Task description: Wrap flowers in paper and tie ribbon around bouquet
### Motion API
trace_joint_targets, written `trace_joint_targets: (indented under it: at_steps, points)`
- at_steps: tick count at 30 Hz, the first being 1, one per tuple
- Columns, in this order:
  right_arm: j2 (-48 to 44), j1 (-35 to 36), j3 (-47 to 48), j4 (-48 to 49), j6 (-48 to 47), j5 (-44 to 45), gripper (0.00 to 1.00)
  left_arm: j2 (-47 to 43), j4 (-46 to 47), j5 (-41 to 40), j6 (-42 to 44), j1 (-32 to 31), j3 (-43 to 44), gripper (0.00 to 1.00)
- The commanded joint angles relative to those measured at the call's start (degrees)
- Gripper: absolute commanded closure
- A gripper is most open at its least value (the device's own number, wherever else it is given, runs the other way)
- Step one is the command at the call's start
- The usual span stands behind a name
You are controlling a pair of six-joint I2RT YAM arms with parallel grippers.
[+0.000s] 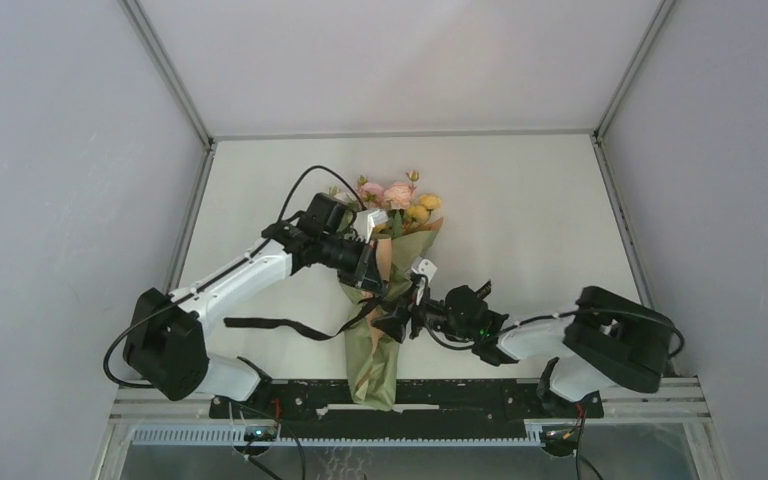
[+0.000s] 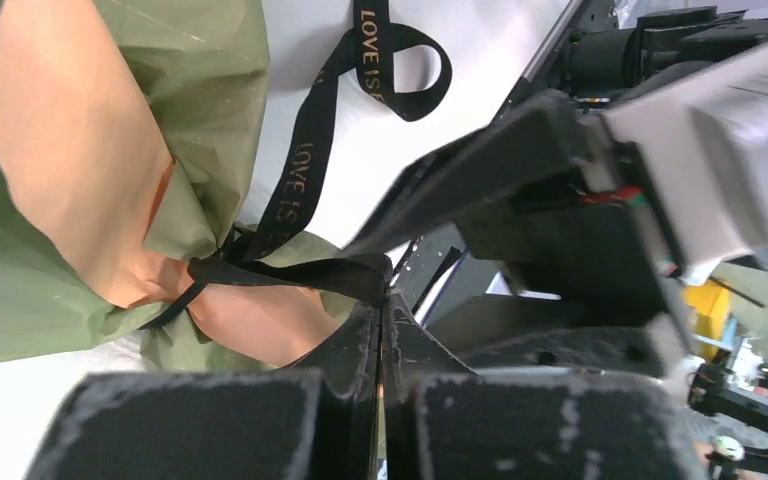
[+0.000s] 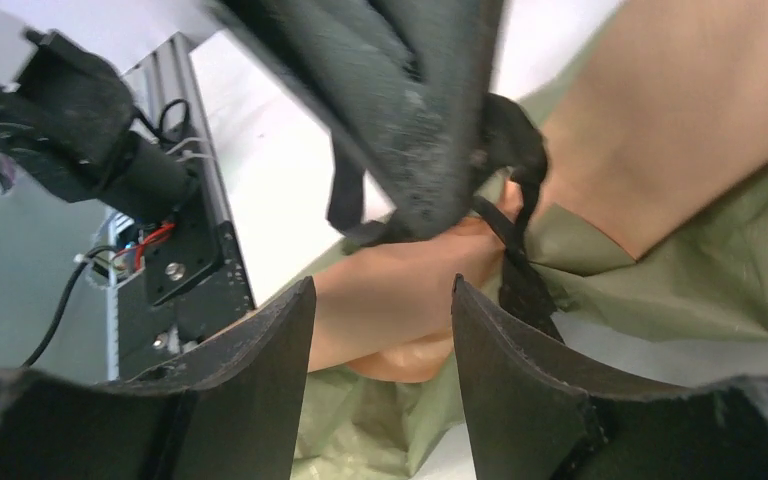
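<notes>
The bouquet lies lengthwise mid-table, its flowers (image 1: 400, 195) at the far end and the olive paper (image 1: 372, 360) cone pointing at the near edge. The black ribbon (image 1: 280, 325) trails left from the cone's waist. In the left wrist view the ribbon (image 2: 305, 170), printed with gold letters, loops round the pinched paper (image 2: 20, 290), and my left gripper (image 2: 388, 295) is shut on it. My right gripper (image 3: 380, 295) stands open over the tan paper (image 3: 400, 300), nothing between its fingers. The left gripper's fingers (image 3: 410, 130) hold the ribbon (image 3: 525, 275) just beyond.
Both grippers crowd together at the bouquet's waist, the left gripper (image 1: 378, 283) and the right gripper (image 1: 397, 318) nearly touching. A black and aluminium rail (image 1: 440, 400) runs along the near edge under the cone's tip. Grey walls enclose the white table (image 1: 520, 200).
</notes>
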Motion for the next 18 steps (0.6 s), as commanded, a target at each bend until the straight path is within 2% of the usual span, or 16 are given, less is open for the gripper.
trace_joint_targets:
  at_steps: [1, 8, 11, 15, 16, 17, 18]
  points:
    - [6.7, 0.2, 3.0, 13.0, 5.8, 3.6, 0.38, -1.5, 5.4, 3.5, -5.0, 0.5, -2.1, 1.00]
    - [14.8, 0.2, 5.4, 20.9, 10.8, 4.2, 0.38, -2.5, 8.5, 4.0, -7.7, 0.5, -5.2, 1.00]
    - [16.8, 0.2, 6.0, 21.4, 12.2, 6.3, 0.39, -3.1, 9.8, 4.0, -8.5, 0.5, -6.1, 1.00]
    - [17.9, -0.2, 6.5, 21.1, 13.5, 7.1, 0.53, -3.4, 10.7, 4.3, -9.5, 0.7, -6.4, 1.00]
    - [17.9, -0.3, 6.5, 20.7, 13.8, 7.0, 0.59, -3.4, 10.6, 4.3, -9.5, 0.7, -6.4, 1.00]
    - [17.7, -0.5, 6.5, 20.4, 13.9, 6.8, 0.68, -3.3, 10.8, 4.4, -9.6, 0.7, -6.5, 1.00]
    - [17.6, -0.6, 6.5, 19.9, 14.1, 6.5, 0.71, -3.3, 11.0, 4.3, -9.8, 0.9, -6.5, 1.00]
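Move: The ribbon end, still pinched in the shut left fingertips, lies about 4 cm to the left of the right hand, 3 cm ahead and roughly 1 cm above. From the right hand, the ribbon crossing at the bouquet's waist is some 5 cm ahead, 4 cm left and 5 cm below. The loose ribbon tail lies on the table about 19 cm left, 1 cm ahead and 9 cm lower. Slide the open right gripper left and forward, some 5 cm in all, dipping about 2 cm first and recovering half of that, so its fingers come around the left fingertips and the ribbon end. Turn the wrist some 15 degrees on the way, then start closing, from about six tenths open to a third. Keep the left gripper shut on the ribbon and nearly still. ##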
